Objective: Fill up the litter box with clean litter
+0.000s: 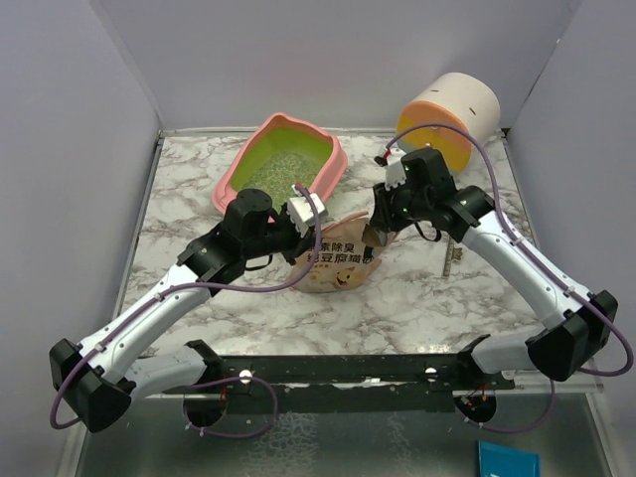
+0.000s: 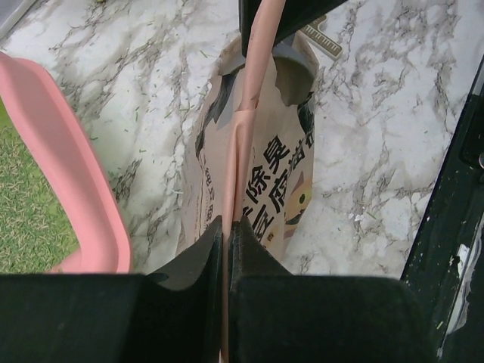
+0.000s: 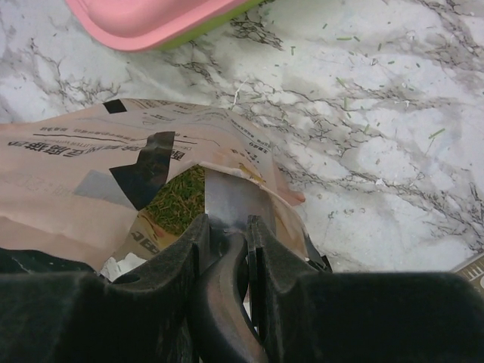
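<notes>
The pink litter box [image 1: 231, 181] with its lime-green inside stands at the back left, and clean litter [image 1: 283, 167] covers its floor. In front of it lies a beige-orange pouch [image 1: 343, 268]. My left gripper [image 1: 310, 221] is shut on the pouch's top edge [image 2: 246, 128], its jaws [image 2: 227, 221] pressed tight on the thin fold; the litter box rim [image 2: 76, 174] lies just to their left. My right gripper [image 3: 227, 221] is shut on the handle of a grey metal scoop [image 3: 231, 198], whose blade reaches into the pouch mouth. Green litter [image 3: 178, 200] shows inside the pouch.
A round cream-orange-yellow cabinet [image 1: 452, 114] stands at the back right. A small ruler-like strip [image 1: 454, 260] lies on the marble right of the pouch. Stray granules dot the marble [image 3: 363, 68]. Grey walls close in three sides; a black rail [image 1: 397, 363] runs along the near edge.
</notes>
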`<move>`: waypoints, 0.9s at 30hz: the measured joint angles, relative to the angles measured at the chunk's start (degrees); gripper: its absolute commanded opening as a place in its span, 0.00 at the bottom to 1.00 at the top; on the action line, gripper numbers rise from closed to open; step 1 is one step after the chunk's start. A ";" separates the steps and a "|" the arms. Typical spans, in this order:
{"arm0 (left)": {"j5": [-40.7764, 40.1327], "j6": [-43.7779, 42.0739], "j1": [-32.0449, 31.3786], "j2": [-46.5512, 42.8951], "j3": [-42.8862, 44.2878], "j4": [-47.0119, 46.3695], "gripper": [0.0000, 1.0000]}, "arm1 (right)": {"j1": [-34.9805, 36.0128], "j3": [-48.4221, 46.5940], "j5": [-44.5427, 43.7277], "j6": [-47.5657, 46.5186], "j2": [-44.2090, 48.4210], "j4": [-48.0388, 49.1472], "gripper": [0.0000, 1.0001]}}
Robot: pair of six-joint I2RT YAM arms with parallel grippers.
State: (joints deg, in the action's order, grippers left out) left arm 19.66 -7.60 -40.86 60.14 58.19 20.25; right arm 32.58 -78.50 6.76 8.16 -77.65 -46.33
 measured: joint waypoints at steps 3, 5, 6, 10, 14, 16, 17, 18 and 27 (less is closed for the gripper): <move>0.11 0.81 0.02 -0.04 -1.03 -1.84 0.00 | 0.00 2.60 0.24 -0.07 -0.22 1.88 0.01; 0.35 1.53 0.02 -0.07 -1.97 -3.39 0.00 | 0.00 4.44 0.57 0.20 -0.24 3.58 0.01; 0.42 1.81 0.02 -0.09 -2.29 -4.00 0.00 | 0.00 5.64 0.90 0.46 -0.20 4.94 0.01; 0.57 3.04 0.02 -0.37 -3.23 -5.73 0.00 | 0.09 9.97 2.03 1.79 0.68 9.51 0.01; 0.70 3.67 0.02 -0.52 -3.30 -6.03 0.00 | 0.35 13.81 3.50 3.32 1.09 13.88 0.01; 0.79 4.07 0.02 -0.52 -3.30 -6.10 0.00 | 0.72 15.39 4.28 3.93 1.07 15.98 0.01; 0.81 4.15 0.02 -0.52 -3.30 -6.10 0.00 | 0.90 15.96 4.59 4.15 1.03 16.81 0.01; 0.87 4.26 0.02 -0.50 -3.30 -6.12 0.00 | 1.01 16.74 4.98 4.52 0.85 17.94 0.01; 0.94 5.16 0.02 -0.50 -3.89 -6.86 0.00 | 1.49 21.14 9.90 7.56 -2.21 26.82 0.01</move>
State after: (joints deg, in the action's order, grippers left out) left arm 20.60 -2.44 -40.84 59.64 54.30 13.39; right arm 34.06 -57.36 16.67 15.73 -79.85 -19.51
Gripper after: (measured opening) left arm 0.030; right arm 0.226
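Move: The litter in the open bag lies about 3 cm ahead of the right hand, 9 cm to its left and 13 cm below; the scoop that hand holds already reaches into the bag's mouth. The litter box's middle is roughly 30 cm ahead and 26 cm left of the right hand, and the ruler some 7 cm ahead and 16 cm right, both about 18 cm below. From the left hand, pinching the bag's upper edge, the litter is about 8 cm ahead, 9 cm right and 16 cm down. Keeping its grip on the handle, the right hand pushes the scoop's blade deeper through the bag's mouth into the litter, sinking about 8 cm and, mostly in the second half, sliding some 5 cm left as the wrist rolls about 10 degrees, left side rising. The left hand stays shut on the bag's edge and holds nearly still. ##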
